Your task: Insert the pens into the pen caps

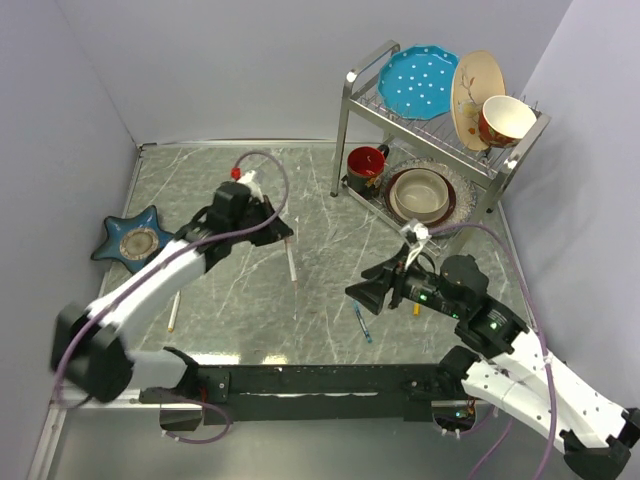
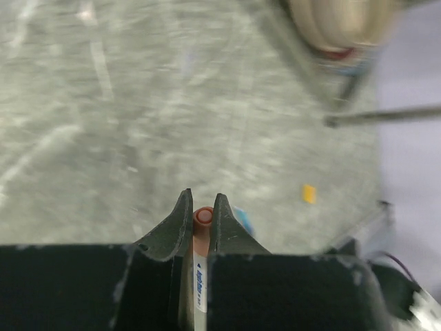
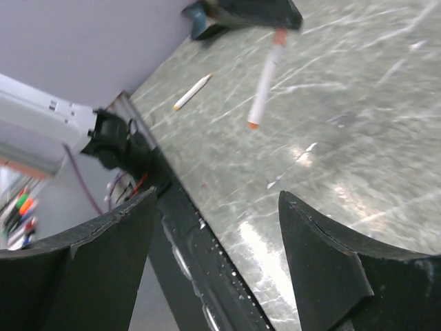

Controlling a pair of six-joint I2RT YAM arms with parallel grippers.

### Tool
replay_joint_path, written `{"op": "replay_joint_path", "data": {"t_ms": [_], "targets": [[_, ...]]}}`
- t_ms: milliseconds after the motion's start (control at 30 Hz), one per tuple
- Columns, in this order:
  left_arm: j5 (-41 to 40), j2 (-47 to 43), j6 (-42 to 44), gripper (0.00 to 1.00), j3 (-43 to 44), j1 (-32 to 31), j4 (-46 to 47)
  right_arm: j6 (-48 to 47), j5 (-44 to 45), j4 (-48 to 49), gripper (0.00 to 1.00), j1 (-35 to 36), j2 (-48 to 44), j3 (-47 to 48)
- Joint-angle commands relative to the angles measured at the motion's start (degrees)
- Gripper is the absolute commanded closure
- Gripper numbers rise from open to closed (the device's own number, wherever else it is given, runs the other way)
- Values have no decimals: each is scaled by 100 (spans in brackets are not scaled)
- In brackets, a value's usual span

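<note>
My left gripper [image 1: 278,230] [image 2: 202,200] is shut on a white pen [image 1: 293,268] [image 3: 265,79] that hangs tilted above the middle of the table. Its red-orange end [image 2: 202,217] shows between the fingertips. My right gripper [image 1: 362,292] [image 3: 218,196] stands open and empty to the right of that pen, apart from it. A blue-teal pen [image 1: 361,322] lies just below the right gripper, and a yellow-orange cap [image 1: 416,310] [image 2: 309,193] lies beside the right wrist. A second white pen [image 1: 173,312] [image 3: 193,92] lies at the left, by my left arm.
A dish rack [image 1: 350,120] at the back right holds a blue plate, a cream plate and a red bowl, with a red mug [image 1: 366,165] and a bowl on a plate beneath. A blue star-shaped dish [image 1: 135,242] sits at the left. The black base rail [image 1: 320,380] runs along the near edge.
</note>
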Motion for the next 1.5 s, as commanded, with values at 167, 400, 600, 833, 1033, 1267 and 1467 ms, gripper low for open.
{"op": "replay_joint_path", "data": {"t_ms": [167, 400, 600, 833, 1033, 1267, 1467], "targets": [[-724, 2245, 647, 99, 1011, 401, -161, 486, 711, -56, 23, 19, -172, -225], [-795, 3117, 682, 90, 1442, 533, -390, 513, 1176, -390, 24, 2, -163, -128], [-919, 3399, 542, 88, 1355, 550, -461, 741, 1783, -767, 26, 19, -181, 3], [-883, 3355, 533, 66, 1495, 559, -557, 830, 2531, -1277, 28, 10, -6, 135], [-831, 2620, 287, 45, 1118, 559, -303, 935, 3005, -1743, 31, 2, 12, 109], [-251, 1063, 507, 1, 845, 559, -267, 988, 3129, -1771, 36, 10, 908, 162], [329, -466, 577, 1, -348, 559, 172, 891, 3251, -1761, 44, 2, 2076, 337]]}}
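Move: The left hand still grips the orange-and-white pen; its resting spot on the table is about 4 cm ahead, 4 cm left and 18 cm below. From this hand the blue pen is roughly 15 cm back and 20 cm right, and the yellow-ended pen 12 cm back and 33 cm left. The empty right hand has the blue pen about 24 cm below, 3 cm right and 1 cm ahead, and the yellow cap some 5 cm ahead and 19 cm right. The left fingers lay the orange-and-white pen on the table, sinking about 17 cm and reaching forward, then spread wide to let go and climb almost straight back up. Meanwhile the open right hand descends some 13 cm towards the blue pen while shifting right and forward, turning clockwise and tipping its fingers down as their gap narrows a little. ##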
